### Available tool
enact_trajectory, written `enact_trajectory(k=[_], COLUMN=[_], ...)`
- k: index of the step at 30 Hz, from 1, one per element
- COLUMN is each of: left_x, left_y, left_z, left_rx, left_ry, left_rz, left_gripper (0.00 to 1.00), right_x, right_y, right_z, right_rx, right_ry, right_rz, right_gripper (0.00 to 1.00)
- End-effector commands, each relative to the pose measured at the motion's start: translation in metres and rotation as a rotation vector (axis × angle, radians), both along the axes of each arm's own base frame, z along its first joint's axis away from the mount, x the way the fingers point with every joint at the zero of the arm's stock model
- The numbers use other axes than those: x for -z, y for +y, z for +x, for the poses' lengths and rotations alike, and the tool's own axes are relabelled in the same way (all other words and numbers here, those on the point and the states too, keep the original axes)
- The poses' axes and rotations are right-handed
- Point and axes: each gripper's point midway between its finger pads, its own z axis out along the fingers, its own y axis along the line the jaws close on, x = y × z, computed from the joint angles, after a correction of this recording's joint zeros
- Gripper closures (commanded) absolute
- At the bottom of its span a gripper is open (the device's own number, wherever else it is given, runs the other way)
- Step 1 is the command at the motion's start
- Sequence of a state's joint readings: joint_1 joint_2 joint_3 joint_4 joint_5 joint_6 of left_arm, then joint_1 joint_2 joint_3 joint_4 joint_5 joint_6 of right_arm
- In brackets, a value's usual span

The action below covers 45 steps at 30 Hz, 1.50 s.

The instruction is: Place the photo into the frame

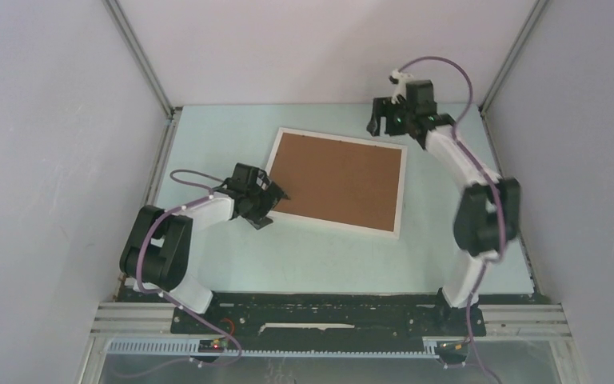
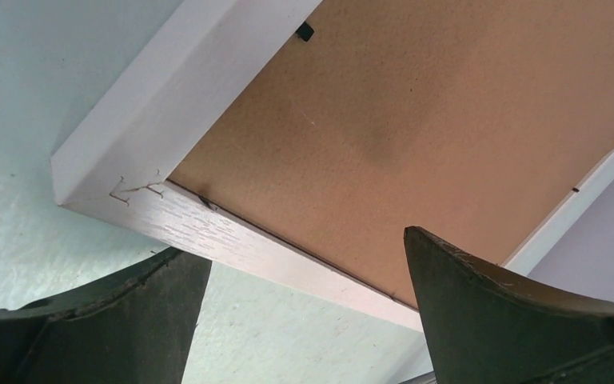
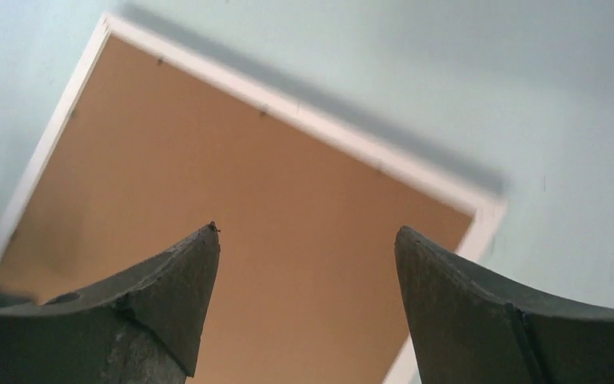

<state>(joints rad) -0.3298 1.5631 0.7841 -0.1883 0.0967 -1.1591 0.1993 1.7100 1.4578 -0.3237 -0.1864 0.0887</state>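
The white frame (image 1: pixel 400 192) lies face down in the middle of the table, with the brown backing board (image 1: pixel 340 180) filling it. The photo is hidden. My left gripper (image 1: pixel 272 206) is open, low at the frame's near-left corner. In the left wrist view its open gripper (image 2: pixel 308 248) straddles the frame's edge (image 2: pixel 168 80) without gripping it; the board (image 2: pixel 416 120) lies beyond. My right gripper (image 1: pixel 384 120) hovers open above the frame's far-right corner. In the right wrist view the open gripper (image 3: pixel 305 230) looks down on the board (image 3: pixel 208 176) and the frame's rim (image 3: pixel 328 128), holding nothing.
The pale green table (image 1: pixel 304 256) is closed in by grey walls on three sides, with metal posts at the back corners (image 1: pixel 140 56). A small black tab (image 2: pixel 305 31) sits at the board's edge. Purple cables run along both arms.
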Motion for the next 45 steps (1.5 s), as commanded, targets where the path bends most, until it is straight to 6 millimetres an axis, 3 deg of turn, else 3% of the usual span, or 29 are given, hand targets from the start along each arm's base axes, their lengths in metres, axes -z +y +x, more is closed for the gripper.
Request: enact_trajectory(k=[1, 4, 7, 10, 14, 16, 18, 22, 25, 32, 34, 37, 40, 43, 45], left_x=[-0.004, 0.006, 0.010, 0.008, 0.001, -0.002, -0.004, 0.002, -0.003, -0.019, -0.023, -0.031, -0.041, -0.055, -0.054], left_y=[-0.003, -0.002, -0.001, 0.002, 0.006, 0.006, 0.003, 0.005, 0.018, 0.038, 0.039, 0.038, 0.051, 0.064, 0.066], left_z=[0.013, 0.004, 0.002, 0.004, 0.013, 0.018, 0.025, 0.044, 0.064, 0.117, 0.133, 0.147, 0.139, 0.111, 0.084], left_rx=[0.094, 0.113, 0.146, 0.183, 0.207, 0.215, 0.235, 0.268, 0.256, 0.335, 0.348, 0.384, 0.409, 0.417, 0.431], left_ry=[-0.053, -0.031, -0.033, -0.054, -0.080, -0.086, -0.098, -0.058, -0.063, -0.070, -0.088, -0.109, -0.102, -0.111, -0.103], left_rz=[0.014, 0.009, 0.011, 0.031, 0.048, 0.047, 0.035, 0.025, 0.065, 0.146, 0.149, 0.149, 0.234, 0.293, 0.288], left_gripper=[0.00, 0.00, 0.00, 0.00, 0.00, 0.00, 0.00, 0.00, 0.00, 0.00, 0.00, 0.00, 0.00, 0.00, 0.00], right_x=[0.042, 0.065, 0.101, 0.125, 0.139, 0.144, 0.148, 0.161, 0.149, 0.130, 0.124, 0.122, 0.127, 0.131, 0.130], right_y=[0.013, 0.023, 0.025, 0.026, 0.021, 0.015, 0.015, 0.008, 0.011, 0.063, 0.065, 0.030, 0.003, 0.004, 0.011], right_z=[0.066, 0.095, 0.105, 0.100, 0.087, 0.076, 0.059, 0.015, -0.023, -0.148, -0.163, -0.159, -0.165, -0.181, -0.193], right_rx=[-0.172, -0.198, -0.179, -0.176, -0.156, -0.136, -0.139, -0.110, -0.069, -0.168, -0.175, -0.069, -0.024, -0.070, -0.111], right_ry=[0.086, 0.153, 0.248, 0.313, 0.386, 0.447, 0.516, 0.621, 0.650, 0.718, 0.694, 0.593, 0.592, 0.624, 0.633], right_rz=[-0.084, -0.092, -0.073, -0.038, -0.044, -0.022, 0.038, 0.050, 0.126, 0.385, 0.355, 0.199, 0.150, 0.267, 0.313], right_gripper=[0.13, 0.13, 0.13, 0.16, 0.20, 0.29, 0.37, 0.40, 0.41, 0.43, 0.40, 0.34, 0.34, 0.41, 0.43])
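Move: Right at the white frame's near-left corner, the left hand has that corner about 3 cm to its left, level ahead and some 2 cm below; the middle of the frame lies about 8 cm ahead and 18 cm to the right. The right hand hovers roughly 18 cm above the frame: its far-right corner is about 5 cm ahead and 6 cm to the right, its middle some 7 cm back and 15 cm to the left. Reaching out past the far rim, the right hand goes about 12 cm forward and sinks some 15 cm, then, narrowing its fingers, sweeps back about 30 cm, bowing right and then left, and lifts slightly. The left hand stays by the near-left corner, fingers wide, turning some 10 degrees clockwise, then travels forward about 14 cm and a little left with that corner. ##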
